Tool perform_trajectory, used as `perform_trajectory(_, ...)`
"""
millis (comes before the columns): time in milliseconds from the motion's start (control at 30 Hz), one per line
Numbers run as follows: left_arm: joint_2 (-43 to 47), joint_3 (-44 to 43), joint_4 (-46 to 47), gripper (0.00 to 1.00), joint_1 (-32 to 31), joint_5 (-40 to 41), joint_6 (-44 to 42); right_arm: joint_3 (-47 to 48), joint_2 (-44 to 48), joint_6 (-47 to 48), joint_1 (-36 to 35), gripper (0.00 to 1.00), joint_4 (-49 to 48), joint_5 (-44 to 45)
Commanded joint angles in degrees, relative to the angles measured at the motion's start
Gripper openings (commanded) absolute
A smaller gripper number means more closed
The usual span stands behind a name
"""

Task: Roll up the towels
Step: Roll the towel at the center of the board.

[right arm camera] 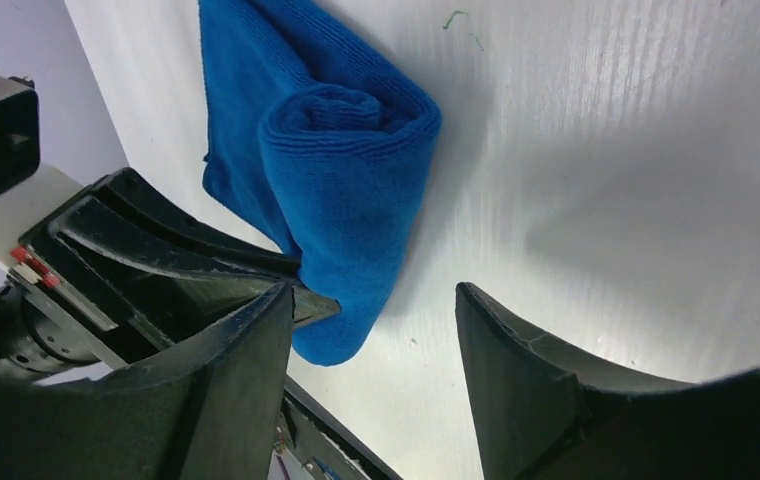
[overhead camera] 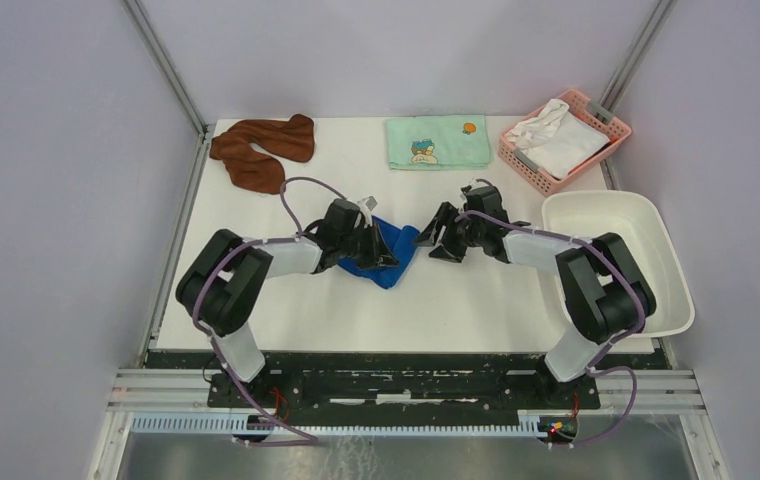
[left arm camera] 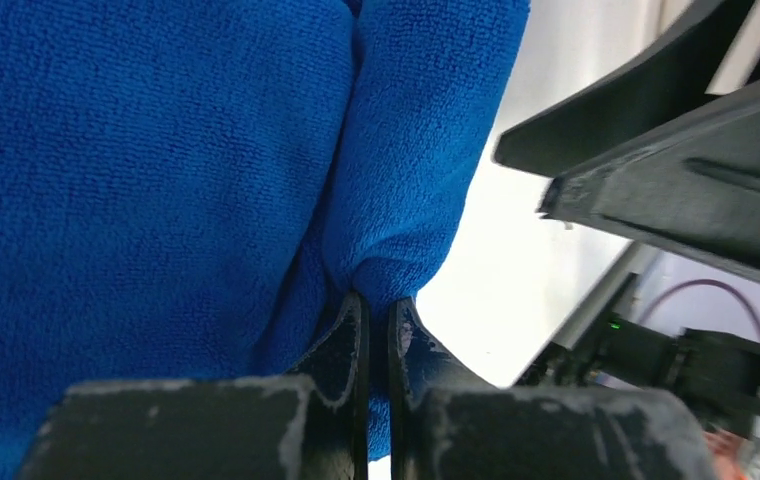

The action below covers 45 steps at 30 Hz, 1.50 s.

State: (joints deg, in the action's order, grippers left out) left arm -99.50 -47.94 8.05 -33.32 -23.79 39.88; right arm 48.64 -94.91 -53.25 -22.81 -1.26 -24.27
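Note:
The royal blue towel (overhead camera: 392, 262) lies mid-table, partly rolled, its coiled end showing in the right wrist view (right arm camera: 346, 170). My left gripper (overhead camera: 374, 247) is shut on a fold of that blue towel (left arm camera: 156, 180), the fingertips (left arm camera: 356, 320) pinching the cloth at its edge. My right gripper (overhead camera: 438, 242) stands open just right of the roll, fingers (right arm camera: 516, 370) spread over bare table and holding nothing. A rust-brown towel (overhead camera: 261, 150) lies crumpled at the far left corner.
A pale green cartoon-print towel (overhead camera: 438, 142) lies flat at the back centre. A pink basket (overhead camera: 606, 152) holding a white cloth (overhead camera: 556, 138) sits at the back right. A white tub (overhead camera: 656, 240) stands along the right edge.

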Motion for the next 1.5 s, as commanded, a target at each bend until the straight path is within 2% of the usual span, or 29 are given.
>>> perform_trajectory(0, -3.4, 2.17, 6.56, 0.03, 3.09, -10.75, 9.32, -2.57, -3.64, -5.1, -0.42, 0.68, -13.18, -3.58)
perform_trajectory(267, -7.34, 5.1, 11.8, 0.03, 5.92, -14.0, 15.17, -1.97, -12.38, -10.17, -1.95, 0.69, -27.25, -6.81)
perform_trajectory(367, -8.16, 5.71, 12.17, 0.03, 6.39, -14.01, 15.71, -1.44, -14.0, -10.61, -2.06, 0.69, -27.67, -6.61)
perform_trajectory(600, -8.06, 5.84, 10.6, 0.05, 6.66, -12.81, 14.64, 1.04, -15.74, -6.05, -3.39, 0.59, -17.95, -2.53)
perform_trajectory(767, -3.35, 4.26, 1.31, 0.15, 5.86, -6.46, 8.55, 5.32, -15.15, -2.21, -4.23, 0.38, -2.37, 3.99)
perform_trajectory(833, -0.34, 3.91, -2.62, 0.23, 5.08, -2.45, 6.33, 8.72, -14.22, -0.33, -5.22, 0.31, 5.49, 8.31)
perform_trajectory(1000, 8.71, 1.69, -12.17, 0.42, 0.39, 10.43, 1.57, 17.09, -12.94, 2.66, -8.17, 0.29, 24.4, 17.23)
perform_trajectory(1133, 14.57, -1.44, -18.06, 0.54, -7.9, 26.82, -2.3, 21.85, -12.75, 2.46, -9.79, 0.29, 32.49, 21.4)
perform_trajectory(1233, 17.5, -2.03, -19.33, 0.68, -14.69, 40.9, -3.97, 23.84, -13.35, 2.04, -10.33, 0.3, 35.23, 21.8)
perform_trajectory(1400, 16.26, -3.93, -18.24, 0.71, -26.77, 61.0, -8.72, 25.02, -14.2, 0.66, -10.56, 0.31, 36.79, 21.47)
perform_trajectory(1467, 13.17, -5.7, -17.61, 0.71, -30.4, 65.72, -11.53, 25.59, -14.46, 0.4, -10.53, 0.32, 37.38, 21.17)
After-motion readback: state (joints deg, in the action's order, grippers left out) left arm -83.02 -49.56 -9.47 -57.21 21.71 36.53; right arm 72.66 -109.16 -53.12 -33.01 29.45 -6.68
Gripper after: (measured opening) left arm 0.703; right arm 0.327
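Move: Just ahead and to the left of the open right hand lies the far end of the blue roll, about 2 cm ahead, 4 cm left and 4 cm below. The blue towel's unrolled part lies some 13 cm to that hand's left, level with it, and the folded green towel about 21 cm straight ahead. The left hand already pinches the roll nearer its near end; from there the far end is about 5 cm ahead and 5 cm right. Dropping about 3 cm and sliding some 5 cm left, the right hand brings its open fingers around the roll's far end and pinches it, then turns about 35 degrees while easing back to the right. The left hand first keeps its pinch and turns slightly, then opens, lets go and draws up and back, tilting back through some 50 degrees above the near end. ##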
